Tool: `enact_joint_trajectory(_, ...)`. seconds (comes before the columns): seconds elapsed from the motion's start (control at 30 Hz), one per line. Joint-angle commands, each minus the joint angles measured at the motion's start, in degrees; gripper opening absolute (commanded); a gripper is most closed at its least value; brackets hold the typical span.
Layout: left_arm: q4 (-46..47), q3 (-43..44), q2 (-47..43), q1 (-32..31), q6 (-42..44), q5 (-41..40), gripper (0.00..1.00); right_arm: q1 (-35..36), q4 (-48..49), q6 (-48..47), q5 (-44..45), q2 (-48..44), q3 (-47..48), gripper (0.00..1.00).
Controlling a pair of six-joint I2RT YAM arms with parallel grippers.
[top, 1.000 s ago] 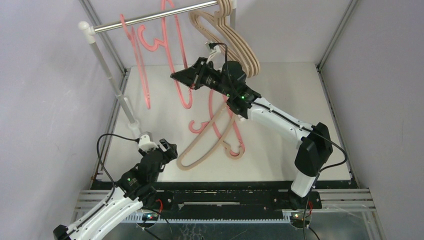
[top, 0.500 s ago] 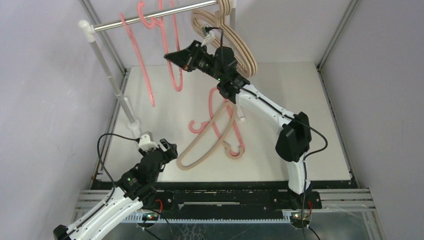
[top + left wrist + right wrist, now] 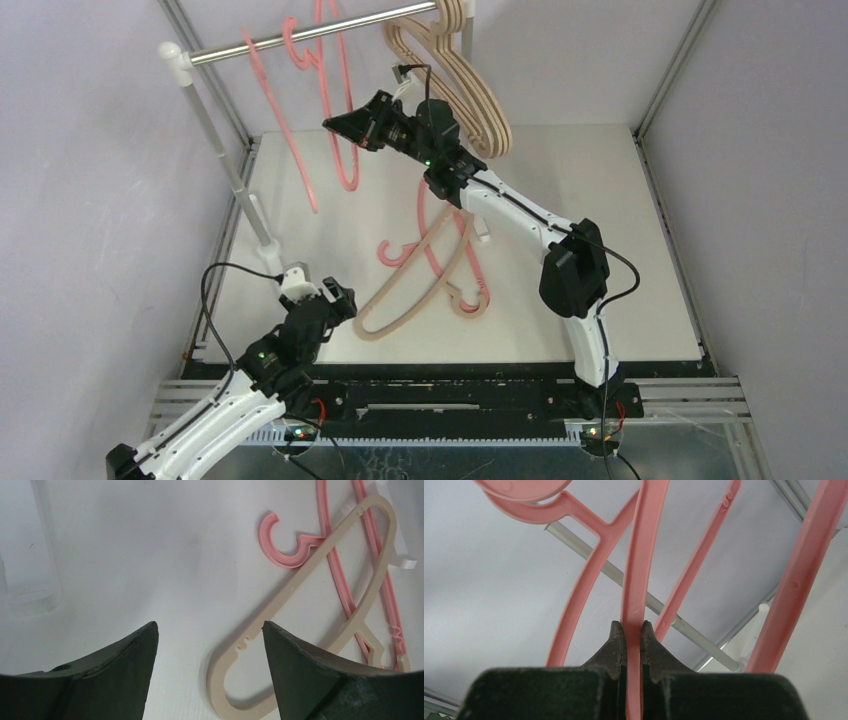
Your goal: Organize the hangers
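My right gripper (image 3: 335, 122) (image 3: 632, 625) is raised near the rail (image 3: 220, 50) and shut on the straight bar of a pink hanger (image 3: 639, 555). That hanger's hook sits up at the rail. Another pink bar (image 3: 794, 585) hangs close beside it. Several beige hangers (image 3: 487, 115) hang at the rail's right end. On the table lie a beige hanger (image 3: 405, 285) (image 3: 216, 687) and a pink hanger (image 3: 395, 252) (image 3: 285, 560), crossing each other. My left gripper (image 3: 335, 300) (image 3: 210, 630) is open and empty, low over the table just left of the beige hanger's rounded end.
The rail rests on a white post (image 3: 215, 150) whose base (image 3: 275, 262) stands near my left gripper. Grey walls and metal frame struts enclose the white table (image 3: 600, 300) on three sides.
My right arm has carried the pink hanger forward and to the left, bringing its hook to the rail. The left arm has stayed put.
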Motion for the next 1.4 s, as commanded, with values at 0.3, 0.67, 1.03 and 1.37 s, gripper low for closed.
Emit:
enact_joint_trajectory(0.3,4.8,0.6,4.5,-0.1,1.5,-0.2,0.81,0.4,-8.2,-9.3,1.6,-11.4,-11.7,0.55)
enact_joint_trajectory(0.67,8.1,1.6,8.9,-0.1,4.1,2.1,0.81,3.0,-15.3,-18.6,12.5,-24.9,-23.9,0.7)
enact_joint_trajectory(1.03,14.8,4.0,19.6,-7.4,7.5,0.7,0.79,7.1,-30.6,-26.9,31.0,-41.8,-45.1,0.69)
enact_joint_trajectory(1.37,16.7,9.8,26.9,-16.0,10.8,-5.3,0.77,5.2,-33.4,-22.3,35.8,-49.7,-61.4,0.68)
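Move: Your right hand still pinches the pink hanger; its place on the rail is about 5 cm ahead, 3 cm left and 10 cm above. The other hung pink hanger is some 7 cm left, 1 cm ahead and a little lower; the hung beige ones are 17 cm right, 6 cm ahead. On the table, the last beige hanger's middle lies 7 cm back, 13 cm right and far below this hand, and from the left hand 9 cm ahead, 14 cm right, 8 cm below. Open the right gripper wide to let go of the pink hanger at the rail, then bring that hand away to the right, down and back, over 20 cm both right and down, swinging its fingers down towards the beige hanger on the table. Bring the open left gripper about 6 cm right towards the same hanger, dipping and rising again, turning slightly clockwise; touch nothing there. ##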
